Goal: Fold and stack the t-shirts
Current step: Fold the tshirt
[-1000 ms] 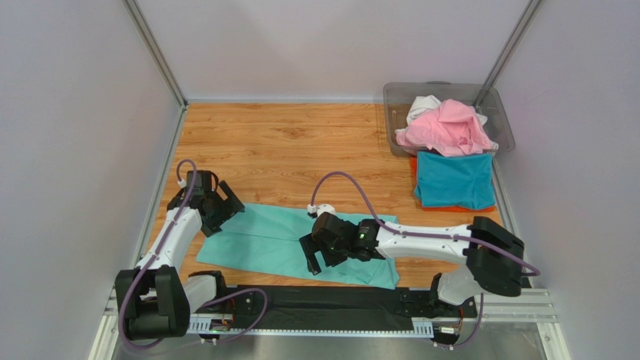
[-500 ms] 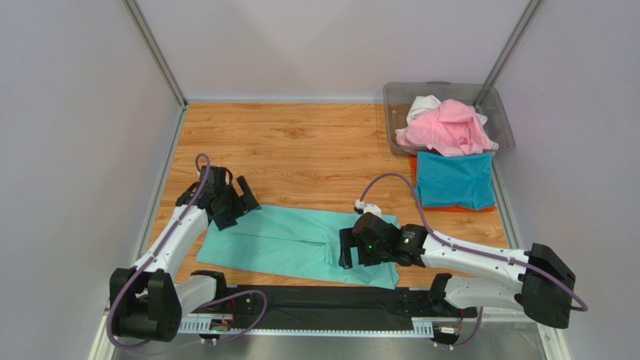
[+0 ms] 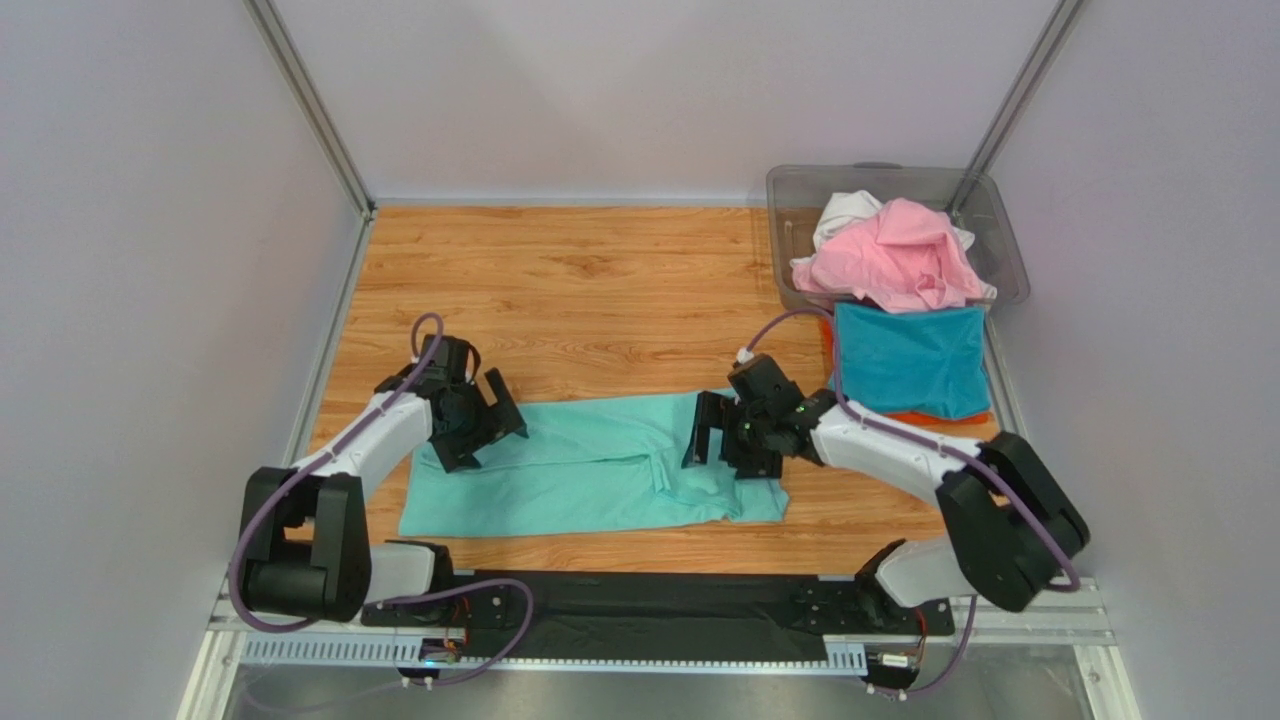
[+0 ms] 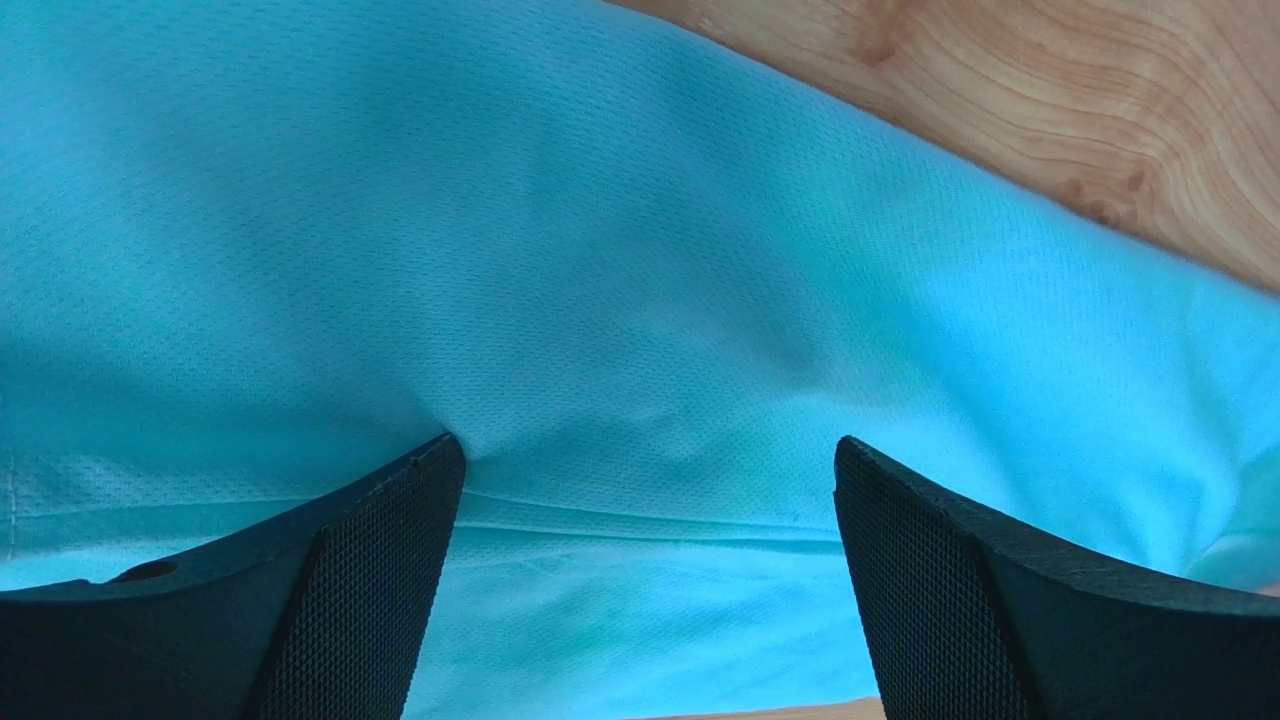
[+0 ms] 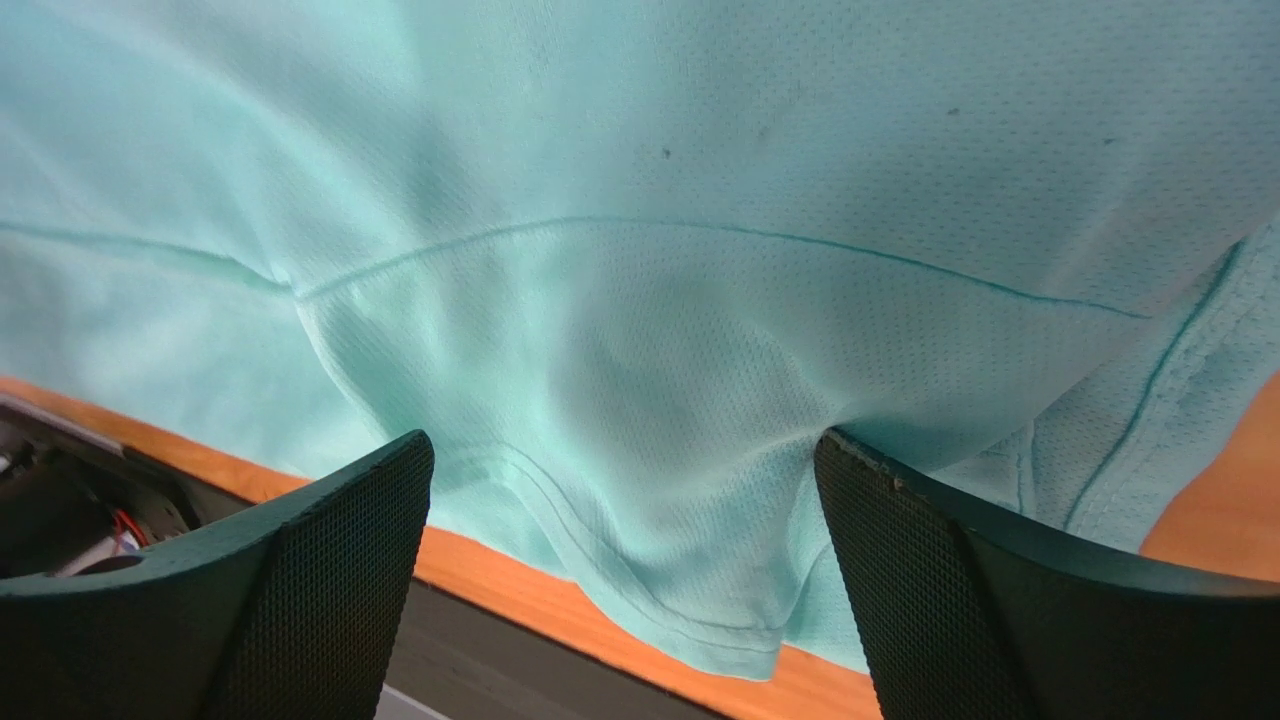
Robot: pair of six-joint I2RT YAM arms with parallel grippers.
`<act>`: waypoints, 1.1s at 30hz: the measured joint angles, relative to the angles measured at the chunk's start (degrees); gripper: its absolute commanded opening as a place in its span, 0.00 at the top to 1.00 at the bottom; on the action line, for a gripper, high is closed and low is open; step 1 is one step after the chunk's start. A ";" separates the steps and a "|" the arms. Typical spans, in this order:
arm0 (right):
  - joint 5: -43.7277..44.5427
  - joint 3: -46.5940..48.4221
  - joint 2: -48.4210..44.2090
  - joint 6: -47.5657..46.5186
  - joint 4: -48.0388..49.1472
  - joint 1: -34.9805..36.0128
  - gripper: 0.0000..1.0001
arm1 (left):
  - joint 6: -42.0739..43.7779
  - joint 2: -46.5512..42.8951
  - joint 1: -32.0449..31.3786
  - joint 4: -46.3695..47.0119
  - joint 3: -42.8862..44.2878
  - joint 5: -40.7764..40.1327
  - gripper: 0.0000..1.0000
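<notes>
A mint green t-shirt (image 3: 586, 468) lies flat and lengthways across the near part of the wooden table (image 3: 601, 293). My left gripper (image 3: 478, 426) is open over its left end, both fingertips (image 4: 376, 555) down on the cloth (image 4: 646, 300). At the right end my right gripper (image 3: 723, 441) is open too, its fingers (image 5: 962, 570) pressing into the fabric (image 5: 646, 345) near a hem. Neither gripper holds anything. A folded teal t-shirt (image 3: 909, 360) rests on an orange one (image 3: 902, 417) at the right. A pink t-shirt (image 3: 887, 255) and a white one (image 3: 845, 210) are bunched in the bin.
The clear grey plastic bin (image 3: 784, 195) stands in the back right corner. Grey walls close in the table on three sides. A black rail (image 3: 646, 600) with the arm bases runs along the near edge, just below the shirt's hem.
My right gripper swung from the shirt's near middle out to its right end. My left gripper slid right onto the left end. The shirt's near right edge now lies farther from the rail.
</notes>
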 measured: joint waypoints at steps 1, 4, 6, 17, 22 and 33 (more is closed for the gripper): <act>-0.66 1.99 2.51 -1.16 0.44 -1.57 0.00 | -0.11 0.00 -0.22 0.28 -0.04 -0.04 0.00; -1.79 8.70 10.08 -4.17 1.25 -5.55 0.00 | -0.63 0.00 -2.49 1.20 -0.28 -0.24 0.00; -2.32 14.95 16.20 -5.97 1.51 -8.50 0.00 | -1.42 -0.07 -3.93 2.03 -0.59 -0.26 0.00; -2.54 54.62 45.16 -17.38 -5.92 -16.02 0.00 | -7.89 -4.28 -9.75 5.86 -4.33 0.68 0.00; -2.82 73.33 56.24 -23.39 -13.16 -16.22 0.00 | -10.60 -2.69 -14.75 8.20 -4.24 1.95 0.00; -6.43 101.68 72.83 -28.74 -19.58 -17.07 0.00 | -19.71 8.35 -33.40 16.33 1.84 7.82 0.00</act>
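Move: The folded teal t-shirt lies crosswise under both open hands, about 2 cm below their hand points; its middle is about 18 cm to the right hand's left and level with it in reach. From the left hand, that middle is about 15 cm right and 3 cm back. The folded blue shirt lies some 20 cm ahead and 30 cm right of the right hand, with the clothes bin about 42 cm ahead and 29 cm right. With the fingers wide open and a fingertip of each hand still pressed on the t-shirt, the right hand sweeps it forward about 37 cm and slightly left, past the blue shirt and the bin on its right, slowing near the end and tipping its fingers outward some 15 degrees. The left hand drags its own part right about 18 cm, slowly at first and then fast, coming back towards the base late on while turning some 20 degrees clockwise and tilting, so that the pair swings the t-shirt round counter-clockwise along the table. ##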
